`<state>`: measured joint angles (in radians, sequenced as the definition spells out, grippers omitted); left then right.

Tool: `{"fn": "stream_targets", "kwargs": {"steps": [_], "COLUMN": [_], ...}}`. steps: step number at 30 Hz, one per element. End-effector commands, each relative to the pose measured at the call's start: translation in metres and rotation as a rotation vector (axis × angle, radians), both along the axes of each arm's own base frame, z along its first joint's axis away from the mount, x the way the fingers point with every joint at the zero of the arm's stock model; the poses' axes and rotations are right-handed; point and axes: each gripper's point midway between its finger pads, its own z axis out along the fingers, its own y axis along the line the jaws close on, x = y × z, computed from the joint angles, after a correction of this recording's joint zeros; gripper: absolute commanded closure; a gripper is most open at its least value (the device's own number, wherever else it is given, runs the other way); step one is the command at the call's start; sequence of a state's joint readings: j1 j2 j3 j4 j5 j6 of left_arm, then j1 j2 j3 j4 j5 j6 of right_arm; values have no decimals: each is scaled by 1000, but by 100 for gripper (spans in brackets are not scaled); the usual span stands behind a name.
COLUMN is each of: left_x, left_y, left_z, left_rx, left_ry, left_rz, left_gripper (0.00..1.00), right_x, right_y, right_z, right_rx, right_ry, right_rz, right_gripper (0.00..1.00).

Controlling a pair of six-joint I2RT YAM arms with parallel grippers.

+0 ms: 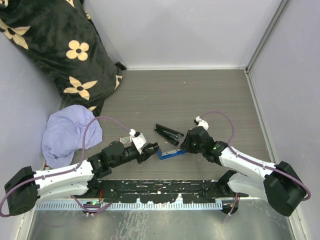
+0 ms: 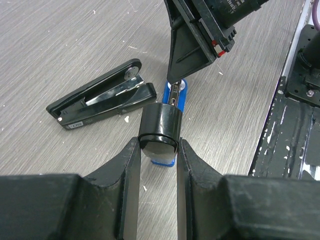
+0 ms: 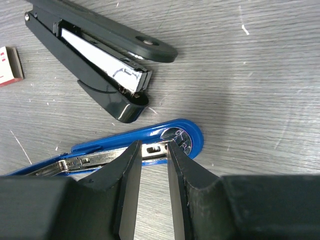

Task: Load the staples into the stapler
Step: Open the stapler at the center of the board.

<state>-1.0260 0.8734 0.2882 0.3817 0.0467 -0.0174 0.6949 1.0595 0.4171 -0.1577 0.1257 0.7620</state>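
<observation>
The blue stapler (image 1: pixel 171 153) lies opened between both arms, its metal magazine rail (image 3: pixel 95 159) bare. My left gripper (image 2: pixel 158 142) is shut on the stapler's black top arm (image 2: pixel 160 125), which is lifted off the blue base (image 2: pixel 183 97). My right gripper (image 3: pixel 152 147) is narrowly open, its tips set down on the rail near the round blue end (image 3: pixel 187 135), nothing pinched between them. A black stapler (image 3: pixel 100 65) lies open just beyond. The staples (image 3: pixel 10 64), a small white box with a red label, lie at the left edge of the right wrist view.
A black cushion with cream flowers (image 1: pixel 60 45) and a lavender cloth (image 1: pixel 67 132) fill the back left. White walls close the back and right. A black mounting rail (image 1: pixel 160 192) runs along the near edge. The black stapler (image 1: pixel 168 134) sits close behind the blue one.
</observation>
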Motion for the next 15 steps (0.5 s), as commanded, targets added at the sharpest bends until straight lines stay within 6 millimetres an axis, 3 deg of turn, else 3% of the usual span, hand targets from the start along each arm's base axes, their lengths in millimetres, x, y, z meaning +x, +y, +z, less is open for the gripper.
{"fn": "stream_targets", "kwargs": {"steps": [1,9,12,15], "left_x": [15,31,35,33], "left_y": [1,-50,-53,-44], "left_z": [-20,2,0,-16], "left_rx": [69,6,-1,32], "left_ry": [11,-45,-55,-32], "left_rz": [50,-37,-25,-7], "left_gripper": [100,100,100,100], "right_x": [-19,-11,-11,-11], "right_y": [-45,-57,-59,-59], "right_z": [-29,-15,-17,-19], "right_rx": [-176,-173,-173,-179], "right_ry": [93,72,82,89], "right_rz": [-50,-92,-101,-95], "right_gripper": [67,66,66,66]}}
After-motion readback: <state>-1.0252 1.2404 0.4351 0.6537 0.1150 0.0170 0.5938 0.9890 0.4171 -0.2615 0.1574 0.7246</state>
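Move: My left hand already grips the black end of the blue stapler's raised lid; the blue base's middle lies about 7 cm to its right, level fore and aft, some 9 cm below. From that hand, the black stapler is about 7 cm right and 7 cm ahead, and the staple box some 8 cm left and 6 cm ahead, both low on the table. My right hand is at the base's nose, with the base's middle about 6 cm left, 1 cm back and 1 cm lower. Keeping my left fingers shut on the lid end, I carry it about 6 cm to the right, with some 2 cm forward and a slight rise, back over the base. My right hand keeps its fingers at the stapler's nose and travels the same way, nearly 4 cm right at table height, turning about 5 degrees clockwise, so my hands draw some 2 cm closer. ##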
